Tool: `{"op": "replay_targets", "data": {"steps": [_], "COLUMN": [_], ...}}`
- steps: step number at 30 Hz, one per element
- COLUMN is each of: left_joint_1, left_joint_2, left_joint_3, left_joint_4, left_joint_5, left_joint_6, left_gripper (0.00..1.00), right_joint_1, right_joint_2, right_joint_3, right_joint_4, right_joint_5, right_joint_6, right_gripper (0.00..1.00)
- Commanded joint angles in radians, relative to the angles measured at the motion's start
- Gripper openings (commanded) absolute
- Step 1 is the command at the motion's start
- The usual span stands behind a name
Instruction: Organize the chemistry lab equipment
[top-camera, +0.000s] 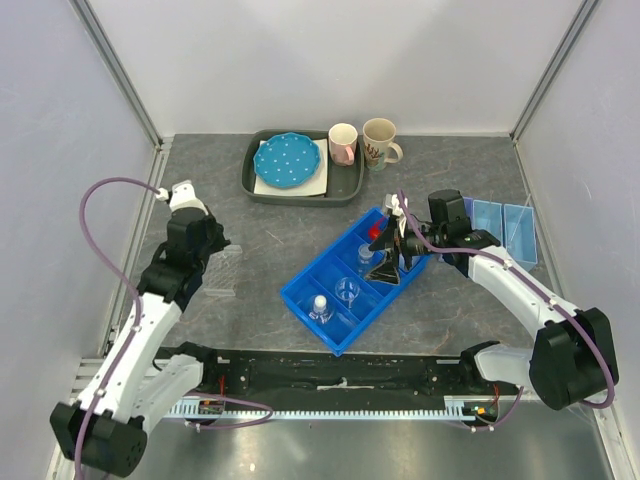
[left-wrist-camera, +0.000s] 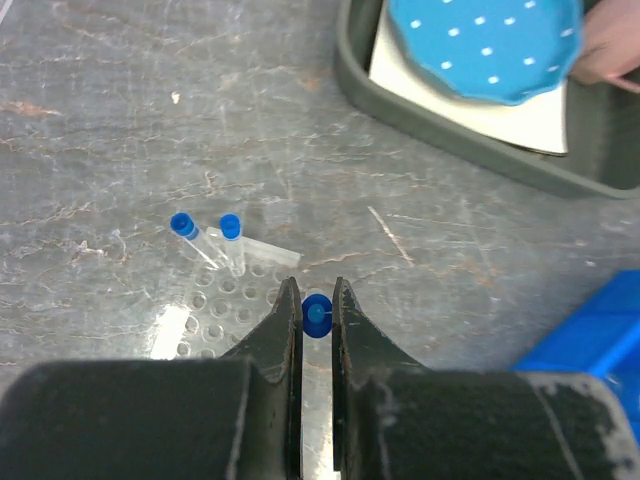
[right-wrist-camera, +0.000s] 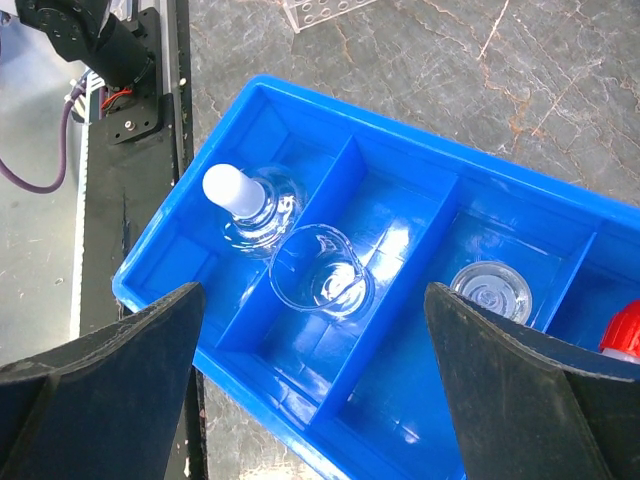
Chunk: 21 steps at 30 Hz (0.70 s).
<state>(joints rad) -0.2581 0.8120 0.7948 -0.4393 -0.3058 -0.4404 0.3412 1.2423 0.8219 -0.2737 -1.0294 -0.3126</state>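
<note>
My left gripper (left-wrist-camera: 315, 284) is shut on a small blue-capped vial (left-wrist-camera: 316, 315), held upright over a clear holed rack (left-wrist-camera: 215, 305). Two more blue-capped vials (left-wrist-camera: 183, 225) (left-wrist-camera: 230, 226) stand tilted in that rack. In the top view the rack (top-camera: 222, 270) sits left of the blue divided tray (top-camera: 300, 288). My right gripper (right-wrist-camera: 312, 300) hangs open above the tray (right-wrist-camera: 400, 215), holding nothing. Below it are a clear flask with a white stopper (right-wrist-camera: 240, 195), a small beaker (right-wrist-camera: 320, 272) and another clear glass (right-wrist-camera: 490, 290). The squeeze bottle's red nozzle (right-wrist-camera: 625, 330) shows at the tray's far end.
A dark tray (top-camera: 350, 185) at the back holds a blue white-dotted plate (top-camera: 290, 160) on white paper. One mug stands in the tray's right end, another beside it. Two pale blue clear boxes (top-camera: 505, 225) lie at the right wall. A black rail (top-camera: 330, 365) runs along the near edge.
</note>
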Motion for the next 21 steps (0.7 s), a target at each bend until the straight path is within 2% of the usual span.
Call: {"op": "replay_targets", "data": {"steps": [1, 12, 21], "left_joint_1": [0.017, 0.048, 0.056], "left_joint_2": [0.075, 0.243, 0.346], "left_joint_3": [-0.048, -0.111, -0.112], "left_joint_4": [0.134, 0.29, 0.309], "left_joint_5": [-0.095, -0.104, -0.118], "left_joint_6": [0.06, 0.071, 0.055], "left_gripper": [0.02, 0.03, 0.04], "right_joint_1": [-0.01, -0.01, -0.01], "right_joint_2": [-0.017, -0.015, -0.012], "right_joint_3": [0.04, 0.042, 0.042], "right_joint_4": [0.002, -0.001, -0.002], "right_joint_5": [-0.009, -0.015, -0.012], "right_joint_6": [-0.036, -0.037, -0.04], "right_gripper": [0.98, 0.98, 0.98]}}
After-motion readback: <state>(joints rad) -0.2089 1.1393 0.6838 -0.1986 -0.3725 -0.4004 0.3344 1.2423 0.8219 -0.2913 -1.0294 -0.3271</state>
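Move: The test tube rack lies below the left hand, which already holds a blue-capped tube: its middle is roughly 3 cm ahead, 5 cm to the left and 18 cm down. Two capped tubes stand in the rack's far left part, about 7 cm ahead and 7 cm left of the hand. The blue bin's middle is some 30 cm to the right, about level. From the right hand the rack is about 43 cm left and 6 cm ahead. Still pinching the blue-capped tube in nearly shut fingers, the left hand sinks about 10 cm towards the rack, quickly at first and then slower. It eases some 4 cm forward and a little left on the way down, while the wrist tips its fingers about 10 degrees further downward. ##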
